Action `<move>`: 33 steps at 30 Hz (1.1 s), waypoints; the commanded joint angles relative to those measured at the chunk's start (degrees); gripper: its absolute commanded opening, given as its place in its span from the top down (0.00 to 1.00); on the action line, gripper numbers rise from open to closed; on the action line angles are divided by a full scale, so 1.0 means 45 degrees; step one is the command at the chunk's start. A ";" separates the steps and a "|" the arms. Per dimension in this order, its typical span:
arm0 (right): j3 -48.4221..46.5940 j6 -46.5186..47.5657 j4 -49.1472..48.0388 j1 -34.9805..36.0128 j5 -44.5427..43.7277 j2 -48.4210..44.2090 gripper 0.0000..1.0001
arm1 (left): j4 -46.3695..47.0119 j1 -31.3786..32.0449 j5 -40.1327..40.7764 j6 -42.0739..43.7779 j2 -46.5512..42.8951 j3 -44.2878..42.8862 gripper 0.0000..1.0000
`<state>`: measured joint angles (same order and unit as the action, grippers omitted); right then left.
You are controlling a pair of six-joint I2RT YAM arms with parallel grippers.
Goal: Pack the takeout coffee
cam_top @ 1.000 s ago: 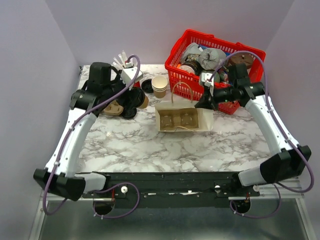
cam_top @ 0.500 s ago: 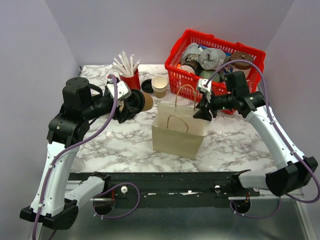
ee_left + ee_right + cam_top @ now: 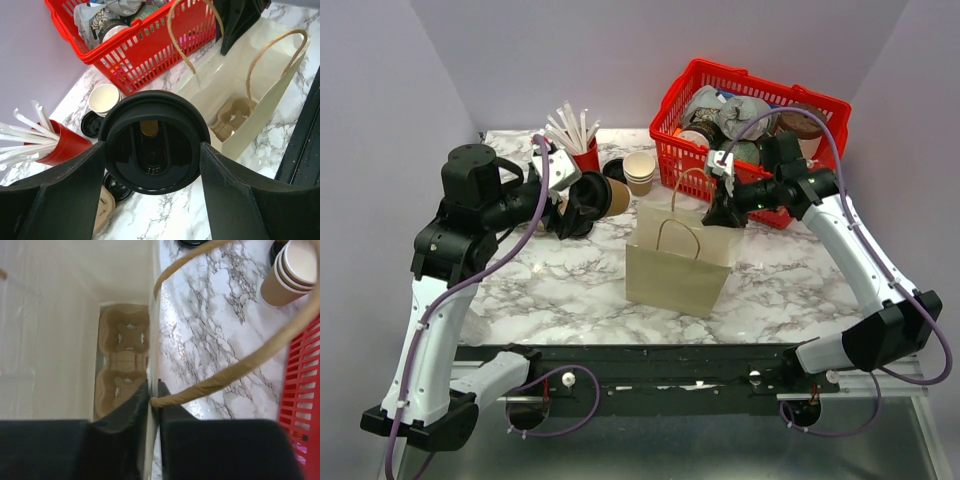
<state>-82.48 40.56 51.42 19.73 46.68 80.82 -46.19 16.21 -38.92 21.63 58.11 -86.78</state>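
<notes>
The takeout coffee (image 3: 611, 198), a brown paper cup with a black lid (image 3: 154, 147), is held sideways above the table, left of the bag. My left gripper (image 3: 586, 204) (image 3: 153, 150) is shut on it, a finger against each side of the lid. The lid faces the left wrist camera and hides the cup body. The cream paper bag (image 3: 680, 262) stands upright at mid-table with a cardboard cup carrier (image 3: 123, 360) on its floor. My right gripper (image 3: 721, 211) (image 3: 153, 386) is shut on the bag's back rim (image 3: 153, 340), beside a handle end.
A red basket (image 3: 817, 103) full of packaging stands at the back right, just behind the right gripper. Behind the bag are a stack of cream cups (image 3: 640, 172) and loose black lids (image 3: 614, 172). A red cup of white straws (image 3: 585, 156) stands at the back left.
The left arm has drawn back and lifted with the cup still in its fingers. The right gripper has pinched the bag's back rim. The bag now shows its front wall.
</notes>
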 commanded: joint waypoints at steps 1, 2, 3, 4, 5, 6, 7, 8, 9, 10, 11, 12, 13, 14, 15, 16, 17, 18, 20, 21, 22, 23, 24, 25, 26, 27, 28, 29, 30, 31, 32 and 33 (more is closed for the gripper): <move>-0.0870 0.0480 0.1073 0.0128 0.0293 0.0166 0.91 | 0.0128 -0.0008 -0.0511 -0.0118 0.0289 -0.0870 1.00; -0.1064 0.0344 0.0706 0.0128 0.0118 0.0069 0.99 | 0.0187 0.0012 -0.0609 -0.0177 0.0368 -0.0987 1.00; -0.1163 0.0034 0.0471 0.0128 -0.0077 -0.0048 0.99 | 0.0226 0.0031 -0.0745 -0.0274 0.0446 -0.1240 1.00; -0.1299 -0.0066 0.0236 0.0148 -0.0408 -0.0320 0.99 | 0.0362 0.0051 -0.0959 -0.0488 0.0640 -0.1378 1.00; -0.1745 -0.0144 -0.0095 0.0148 -0.0566 -0.0419 1.00 | 0.0421 0.0089 -0.1039 -0.0586 0.0700 -0.1514 1.00; -0.1982 -0.0261 -0.0214 0.0186 -0.0703 -0.0497 1.00 | 0.0480 0.0129 -0.1078 -0.0665 0.0778 -0.1728 1.00; -0.2197 -0.0262 -0.0273 0.0264 -0.0878 -0.0634 0.99 | 0.0596 0.0245 -0.1078 -0.0743 0.0856 -0.1808 1.00; -0.2392 -0.0262 -0.0409 0.0323 -0.0996 -0.0693 0.99 | 0.0636 0.0285 -0.1079 -0.0744 0.0876 -0.1867 1.00; -0.2530 -0.0262 -0.0488 0.0401 -0.1094 -0.0790 0.99 | 0.0675 0.0324 -0.1117 -0.0744 0.0896 -0.1887 1.00; -0.2473 -0.0185 -0.0547 0.0576 -0.1308 -0.0868 0.99 | 0.0695 0.0382 -0.1118 -0.0686 0.0877 -0.1867 1.00; -0.2357 -0.0088 -0.0586 0.0693 -0.1445 -0.1043 1.00 | 0.0714 0.0422 -0.1156 -0.0588 0.0857 -0.1829 1.00; -0.1795 0.0165 -0.0683 0.0849 -0.1659 -0.1122 0.99 | 0.0734 0.0461 -0.1195 -0.0510 0.0838 -0.1673 1.00; -0.1402 0.0264 -0.0781 0.1160 -0.2145 -0.1259 0.99 | 0.0812 0.0500 -0.1234 -0.0490 0.0760 -0.1595 1.00; -0.0973 0.0246 -0.1304 0.1299 -0.2362 -0.1550 0.99 | 0.0890 0.0655 -0.1235 -0.0451 0.0701 -0.1497 1.00; -0.0389 -0.0025 -0.1696 0.1377 -0.2558 -0.1727 0.99 | 0.0948 0.0753 -0.1235 -0.0431 0.0662 -0.1264 1.00; 0.0584 -0.0202 -0.2125 0.1552 -0.3024 -0.1922 0.99 | 0.1142 0.0870 -0.1215 -0.0412 0.0546 -0.1126 1.00; 0.1077 -0.0358 -0.2864 0.1651 -0.3145 -0.2079 0.99 | 0.1222 0.1122 -0.1177 -0.0412 0.0467 -0.1009 1.00; 0.1430 -0.0650 -0.3162 0.1729 -0.3242 -0.2351 0.99 | 0.1261 0.1280 -0.1060 -0.0257 0.0428 -0.0795 1.00; 0.1960 -0.1022 -0.3612 0.1924 -0.3536 -0.2432 1.00 | 0.1184 0.1592 -0.0923 -0.0022 0.0271 -0.0618 1.00; 0.2038 -0.1314 -0.3672 0.1944 -0.3536 -0.2451 0.99 | 0.1106 0.1903 -0.0826 0.0095 0.0232 -0.0463 1.00; 0.2059 -0.1433 -0.3672 0.1983 -0.3440 -0.2490 1.00 | 0.1009 0.2042 -0.0728 0.0309 0.0135 -0.0384 1.00; 0.2136 -0.1492 -0.3711 0.2022 -0.3458 -0.2510 0.99 | 0.0988 0.2198 -0.0669 0.0369 0.0096 -0.0306 1.00; 0.2156 -0.1628 -0.3731 0.2042 -0.3458 -0.2568 1.00 | 0.0949 0.2296 -0.0668 0.0447 0.0076 -0.0189 1.00; 0.2156 -0.1668 -0.3731 0.2081 -0.3478 -0.2588 0.99 | 0.0852 0.2568 -0.0630 0.0602 -0.0002 -0.0149 1.00; 0.2098 -0.1707 -0.3692 0.2081 -0.3536 -0.2607 1.00 | 0.0832 0.2706 -0.0571 0.0662 -0.0022 -0.0129 1.00; 0.2059 -0.1843 -0.3711 0.2101 -0.3575 -0.2588 0.99 | 0.0832 0.2823 -0.0551 0.0701 -0.0041 -0.0090 1.00; 0.2059 -0.1941 -0.3731 0.2101 -0.3653 -0.2549 1.00 | 0.0851 0.3056 -0.0493 0.0721 -0.0061 -0.0071 1.00; 0.2020 -0.2000 -0.3770 0.2101 -0.3731 -0.2510 0.99 | 0.0871 0.3155 -0.0454 0.0799 -0.0042 -0.0032 1.00; 0.1942 -0.2078 -0.3770 0.2101 -0.3732 -0.2491 0.99 | 0.0832 0.3234 -0.0415 0.0857 -0.0042 0.0027 1.00; 0.1884 -0.2137 -0.3809 0.2101 -0.3732 -0.2490 0.99 | 0.0813 0.3312 -0.0376 0.0935 -0.0003 0.0047 1.00; 0.1806 -0.2215 -0.3867 0.2101 -0.3751 -0.2413 0.99 | 0.0774 0.3409 -0.0337 0.1168 0.0036 0.0085 1.00; 0.1747 -0.2409 -0.3906 0.2101 -0.3790 -0.2393 0.99 | 0.0735 0.3449 -0.0336 0.1325 0.0075 0.0086 1.00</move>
<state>-73.19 32.95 35.79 28.77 31.53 69.97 -42.85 30.55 -41.54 23.88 58.70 -87.15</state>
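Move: The left hand, high over the table with the lidded cup already in its grip, has the paper bag's mouth about 17 cm to its right, roughly 2 cm back and 12 cm lower; the cup stack stands some 18 cm ahead, 10 cm right and 28 cm below. The right hand has the bag's far rim, at the handle root, between its fingers; the mouth's centre lies about 5 cm left and 4 cm back, level, and the red basket about 28 cm ahead, 14 cm right and 16 cm lower. The right fingers shut on the bag's far rim beside the handle root and hitch it quickly up about 8 cm, then bring it most of the way down again, ending some 2 cm higher and a little left with the wrist rolled about 15 degrees. Meanwhile the left hand keeps its grip on the lidded cup, rises about 4 cm and then carries it right and back towards the bag's mouth, roughly 7 cm in all, sinking partway and swinging some 15 degrees clockwise. ##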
